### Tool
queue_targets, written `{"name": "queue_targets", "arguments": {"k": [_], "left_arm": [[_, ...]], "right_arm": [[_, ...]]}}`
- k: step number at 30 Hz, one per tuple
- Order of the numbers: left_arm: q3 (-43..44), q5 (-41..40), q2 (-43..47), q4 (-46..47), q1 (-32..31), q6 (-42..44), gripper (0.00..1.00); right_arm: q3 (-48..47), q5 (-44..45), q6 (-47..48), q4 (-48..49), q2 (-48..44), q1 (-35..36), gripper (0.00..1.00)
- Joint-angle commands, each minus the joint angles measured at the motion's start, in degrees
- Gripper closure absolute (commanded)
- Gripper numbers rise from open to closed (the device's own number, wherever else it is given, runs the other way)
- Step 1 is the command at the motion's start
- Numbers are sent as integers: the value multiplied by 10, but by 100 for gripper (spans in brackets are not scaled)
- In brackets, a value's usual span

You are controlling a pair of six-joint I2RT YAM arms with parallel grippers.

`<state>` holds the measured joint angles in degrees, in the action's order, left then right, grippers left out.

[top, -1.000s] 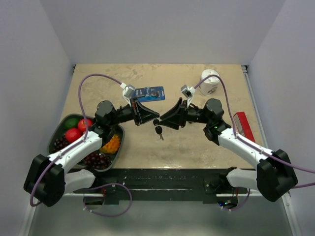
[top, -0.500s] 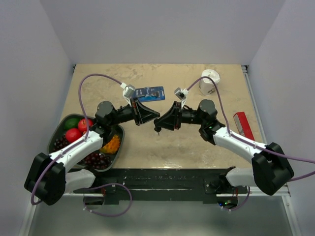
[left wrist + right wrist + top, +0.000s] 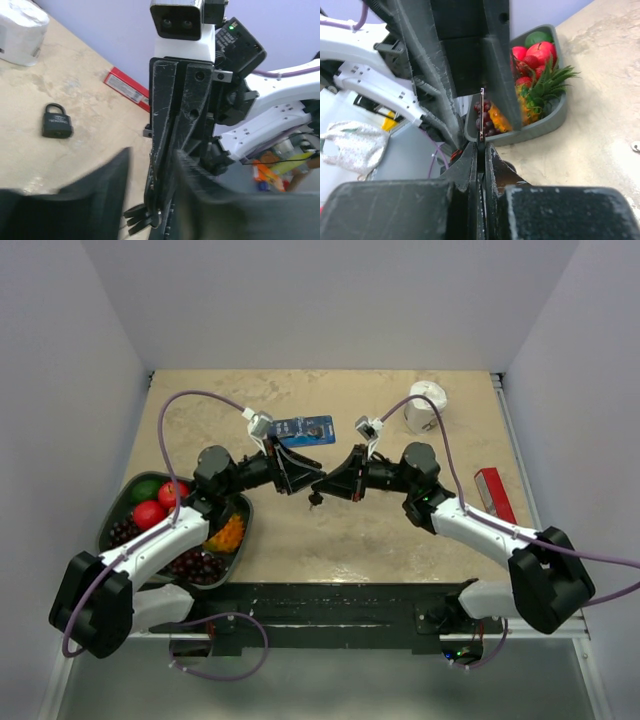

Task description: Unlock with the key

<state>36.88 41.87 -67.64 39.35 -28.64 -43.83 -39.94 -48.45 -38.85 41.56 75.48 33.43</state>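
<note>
Both grippers meet tip to tip above the table's middle. My right gripper [image 3: 480,148] [image 3: 323,486] is shut on the key [image 3: 481,116], pinching a black head so the thin silver blade sticks out ahead. The rest of the key bunch [image 3: 142,220] [image 3: 316,499] dangles below its fingertips. My left gripper [image 3: 152,167] [image 3: 309,479] stands open, its blurred fingers [image 3: 107,195] on either side of the right gripper's tips without touching the key. A black padlock [image 3: 56,121] lies flat on the table; in the top view my right arm hides it.
A grey tray [image 3: 112,515] of fruit sits at the left by my left arm. A blue card [image 3: 305,430] lies behind the grippers. A white roll [image 3: 425,408] stands at the back right and a red box [image 3: 495,495] lies by the right wall.
My right gripper moved left to the key bunch hanging from the left gripper and shut on it. The left gripper's jaws have since parted.
</note>
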Motion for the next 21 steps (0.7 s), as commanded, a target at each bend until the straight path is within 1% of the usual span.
{"name": "queue_targets", "arguments": {"k": [1,2,3,4,6,8,9,10,12,13,14,15,16,17,18,19,20,21], "left_arm": [[4,-68,30,-21,-3,35,9],[4,-78,36,-30,-2,47,2],[3,-90,41,-37,-2,53,0],[2,-94,48,-42,-1,57,0],[-2,-108,47,-34,3,30,0],[0,-97,36,-12,9,-5,0],[14,-104,22,-20,10,-6,0],[25,-114,16,-60,9,2,0],[43,-143,9,-95,5,42,0],[44,-154,10,-110,1,53,1],[45,-174,12,-111,-4,74,1],[57,-187,10,-116,-12,89,2],[73,-203,5,-155,-40,109,2],[94,-245,-6,-185,-60,164,2],[146,-268,-40,-218,-80,193,2],[172,-286,-63,-279,-117,217,2],[197,-300,-86,-300,-130,251,2],[233,-297,-132,-313,-140,261,2]], "right_arm": [[0,62,0,-5,-29,-6,100],[1,72,4,-11,-35,-11,100],[4,97,9,-27,-42,-15,100],[6,107,12,-38,-56,-32,100],[10,134,27,-68,-71,-57,100],[14,144,33,-89,-93,-77,100],[16,147,34,-96,-100,-96,100],[17,156,34,-102,-116,-106,100],[16,174,48,-139,-133,-124,100],[15,218,61,-158,-162,-125,100],[14,240,95,-201,-178,-125,100],[14,268,107,-215,-199,-125,100],[16,311,116,-227,-216,-125,100],[16,332,137,-248,-253,-124,100],[16,350,145,-258,-269,-125,100],[15,364,150,-268,-282,-125,100],[14,391,159,-284,-309,-124,100],[11,402,163,-293,-318,-124,100]]}}
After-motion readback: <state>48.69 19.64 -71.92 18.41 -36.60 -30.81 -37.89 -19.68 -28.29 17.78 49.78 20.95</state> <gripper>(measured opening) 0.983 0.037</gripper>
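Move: The closed right gripper already has the keys, fingertip to fingertip with the left gripper, which has begun opening. The black padlock lies on the table about 13 cm ahead of the right gripper, 17 cm to its right and 18 cm below; from the left gripper, some 12 cm ahead, 18 cm to the right, as far below. The brass padlock is 13 cm ahead of the right gripper and 6 cm to its left; the blue blister pack about 29 cm ahead, 5 cm left. Carry the keys off in the shut right gripper, about 13 cm to the right and 7 cm forward, rising late, out towards the black padlock, while swinging the fingers some 40 degrees clockwise. Finish opening the left gripper wide to free the keys, then ease it forward about 5 cm, turning slightly counter-clockwise, with a late quick shift to the right. ##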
